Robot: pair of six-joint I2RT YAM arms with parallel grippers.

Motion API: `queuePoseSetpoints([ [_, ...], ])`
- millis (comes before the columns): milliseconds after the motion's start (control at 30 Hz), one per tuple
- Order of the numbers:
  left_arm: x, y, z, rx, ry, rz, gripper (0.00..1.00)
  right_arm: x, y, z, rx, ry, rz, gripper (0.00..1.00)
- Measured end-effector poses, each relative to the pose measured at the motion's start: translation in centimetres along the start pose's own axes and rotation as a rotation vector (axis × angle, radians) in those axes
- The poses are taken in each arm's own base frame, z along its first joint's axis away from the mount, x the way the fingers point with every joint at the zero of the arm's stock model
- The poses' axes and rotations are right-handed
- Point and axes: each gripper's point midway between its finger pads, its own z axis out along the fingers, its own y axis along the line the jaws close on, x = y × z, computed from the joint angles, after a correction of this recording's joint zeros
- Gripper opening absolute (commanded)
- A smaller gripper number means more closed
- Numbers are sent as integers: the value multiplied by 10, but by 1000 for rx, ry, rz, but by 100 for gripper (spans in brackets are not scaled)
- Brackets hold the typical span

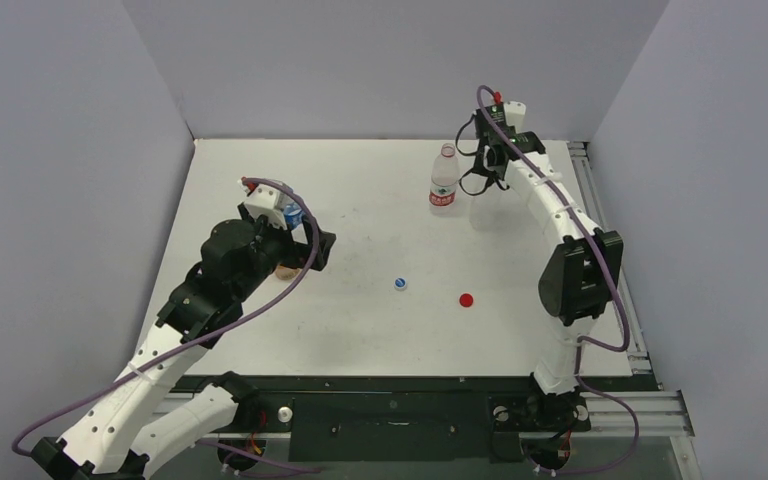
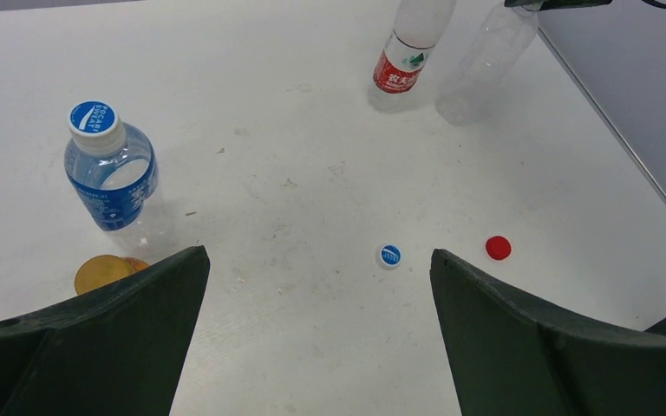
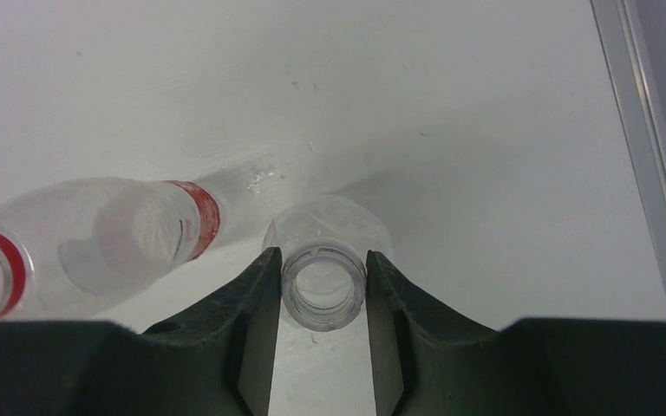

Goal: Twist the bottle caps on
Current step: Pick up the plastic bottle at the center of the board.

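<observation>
A blue-and-white cap (image 1: 400, 283) (image 2: 388, 255) and a red cap (image 1: 466, 299) (image 2: 498, 248) lie loose mid-table. An orange-gold cap (image 2: 100, 273) sits on another bottle beside the blue-label bottle (image 2: 111, 173) (image 1: 290, 213), which carries another blue-and-white cap (image 2: 93, 119). My left gripper (image 2: 316, 256) (image 1: 322, 250) hangs open over bare table, with nothing between its fingers. At the far right my right gripper (image 3: 323, 257) (image 1: 485, 180) is shut on the open neck of an upright clear bottle (image 3: 323, 286) (image 2: 486, 65). A red-label bottle (image 3: 113, 238) (image 1: 444, 180) stands uncapped just left of it.
A metal rail (image 1: 600, 230) (image 3: 650, 173) runs along the table's right edge, close to the clear bottle. Grey walls close the back and both sides.
</observation>
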Motion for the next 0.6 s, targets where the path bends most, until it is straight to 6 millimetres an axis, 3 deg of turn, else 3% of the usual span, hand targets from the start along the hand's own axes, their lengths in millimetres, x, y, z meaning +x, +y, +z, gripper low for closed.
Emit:
queuePoseSetpoints([
  [167,6,-7,9,48,-1,12,97,14,-25,-34,26,21,-11,0],
  [333,19,-26,23,168,10,65,96,27,-44,-104,-22,-17,-11,0],
  [433,25,-46,26,298,0,106,96,37,-32,-159,-140,-65,-42,0],
  [600,24,-83,24,536,-78,193,96,60,6,-236,-428,-91,-114,0],
])
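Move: The right gripper already pinches the neck of the clear plastic bottle, whose middle is about 9 cm below it. The open left gripper waits some 23 cm back from the right one, 35 cm to its left and 10 cm higher. Counted from the right gripper, the red-label bottle stands 2 cm ahead and 11 cm left, and the red cap lies 23 cm back and 4 cm left. From the left gripper, the clear bottle is about 23 cm ahead, 35 cm right and 20 cm below. Keep the right gripper shut on the clear bottle's neck and draw it back about 21 cm while raising it; only in the second half swing it left towards the left gripper, turning counter-clockwise. Meanwhile bring the left gripper, still wide open, rightwards about 9 cm towards the bottle, turning it some 30 degrees clockwise. ##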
